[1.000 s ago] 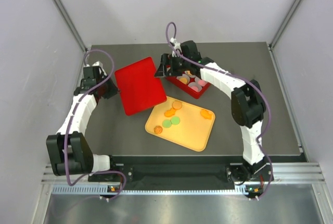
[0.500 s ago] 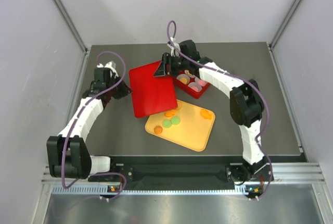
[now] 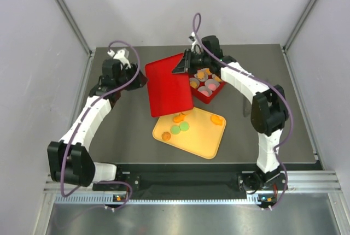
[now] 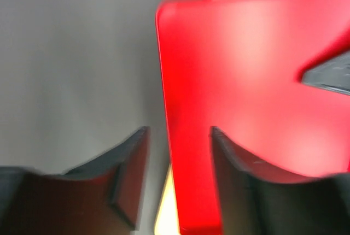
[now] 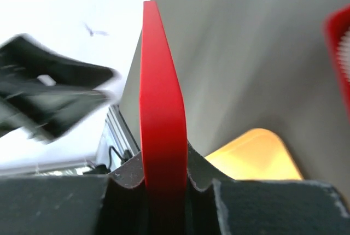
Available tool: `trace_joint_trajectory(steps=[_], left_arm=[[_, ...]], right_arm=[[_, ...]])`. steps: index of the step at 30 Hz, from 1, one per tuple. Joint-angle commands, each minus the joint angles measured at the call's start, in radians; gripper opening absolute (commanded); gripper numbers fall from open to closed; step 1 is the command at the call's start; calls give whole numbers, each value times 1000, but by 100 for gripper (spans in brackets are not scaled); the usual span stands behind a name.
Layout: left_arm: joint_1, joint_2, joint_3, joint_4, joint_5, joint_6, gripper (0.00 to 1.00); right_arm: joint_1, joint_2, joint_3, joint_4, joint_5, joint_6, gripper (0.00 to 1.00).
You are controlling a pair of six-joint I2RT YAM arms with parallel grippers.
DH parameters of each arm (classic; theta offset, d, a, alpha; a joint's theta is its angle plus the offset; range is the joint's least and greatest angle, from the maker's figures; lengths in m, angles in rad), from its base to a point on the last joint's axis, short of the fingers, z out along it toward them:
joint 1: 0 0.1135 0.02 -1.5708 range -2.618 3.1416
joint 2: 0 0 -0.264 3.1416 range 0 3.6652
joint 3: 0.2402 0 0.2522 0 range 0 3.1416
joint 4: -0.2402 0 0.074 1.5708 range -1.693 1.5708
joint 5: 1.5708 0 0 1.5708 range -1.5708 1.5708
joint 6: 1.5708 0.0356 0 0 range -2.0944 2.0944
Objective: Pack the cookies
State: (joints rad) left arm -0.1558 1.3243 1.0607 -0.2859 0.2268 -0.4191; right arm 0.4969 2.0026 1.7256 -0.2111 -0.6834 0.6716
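The cookies are small flat discs. Several, orange (image 3: 179, 118) and green (image 3: 176, 129), lie on the yellow tray (image 3: 205, 142). More sit in the red box (image 3: 205, 97) behind it. My right gripper (image 3: 184, 66) is shut on the far edge of a red lid (image 3: 169, 84) and holds it tilted above the table, next to the box. In the right wrist view the gripper (image 5: 164, 161) clamps the lid (image 5: 161, 82) edge-on. My left gripper (image 3: 143, 81) is open at the lid's left side. In the left wrist view the gripper (image 4: 178, 131) straddles the lid's edge (image 4: 246, 71) without gripping it.
The lid overlaps the tray's far left corner in the top view. The tray shows in the left wrist view (image 4: 164, 213) and in the right wrist view (image 5: 257, 156). The red box's rim is at the right of the right wrist view (image 5: 339, 43). Grey walls enclose the dark table (image 3: 109, 131).
The red lid has moved right and back toward the red box, carried by my right gripper. My left arm has swung right with it, staying at the lid's left edge.
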Motion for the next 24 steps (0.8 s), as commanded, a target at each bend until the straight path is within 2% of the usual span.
trace_joint_trajectory(steps=[1, 3, 7, 8, 12, 13, 15, 17, 18, 19, 24], left_arm=[[-36, -59, 96, 73, -50, 120, 58], [-103, -88, 91, 77, -85, 153, 67], [-286, -170, 61, 91, -185, 325, 71], [-366, -186, 36, 97, -216, 356, 71], [-569, -261, -51, 184, -418, 512, 73], [-606, -279, -71, 227, -505, 576, 73], [-700, -292, -135, 277, -573, 643, 74], [-778, -304, -213, 407, -651, 724, 76], [-801, -307, -247, 454, -679, 799, 84], [-845, -309, -281, 569, -732, 839, 85], [-933, -306, -479, 907, -794, 1115, 86]], right_arm=[[-76, -76, 5, -8, -33, 63, 3], [-107, -85, 9, -33, -34, 75, 1], [-144, -94, 38, -79, -36, 98, 0], [-149, -97, 43, -92, -38, 100, 0], [-169, -125, 34, -112, -24, 105, 0], [-175, -130, 26, -116, -24, 111, 0], [-179, -139, 23, -116, -18, 121, 0], [-179, -145, 29, -106, -18, 143, 0], [-178, -148, 32, -100, -21, 157, 0], [-178, -151, 38, -99, -21, 164, 0], [-181, -183, 42, -113, 22, 175, 0]])
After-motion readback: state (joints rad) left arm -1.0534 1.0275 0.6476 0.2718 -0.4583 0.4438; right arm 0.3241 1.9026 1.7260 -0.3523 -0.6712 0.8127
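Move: The right hand has the red lid pinched near its far right corner, the lid's middle some 7 cm back and 4 cm to its left. The box of cookies is roughly 7 cm ahead, 10 cm right and 18 cm below that hand; the yellow tray is about 21 cm back and 5 cm right, low on the table. From the free left hand the lid's middle is about 11 cm right, 3 cm back and 4 cm lower. Still pinching the lid, the right hand carries it some 8 cm right and 3 cm forward over the box, turning slightly clockwise, then rises about 3 cm. The left hand, already clear of the lid, arcs up, then back and right, sinking again to end about 14 cm right and 12 cm back, rounding the lid towards its near edge; its fingers open wider and tip up as the wrist rolls strongly. ##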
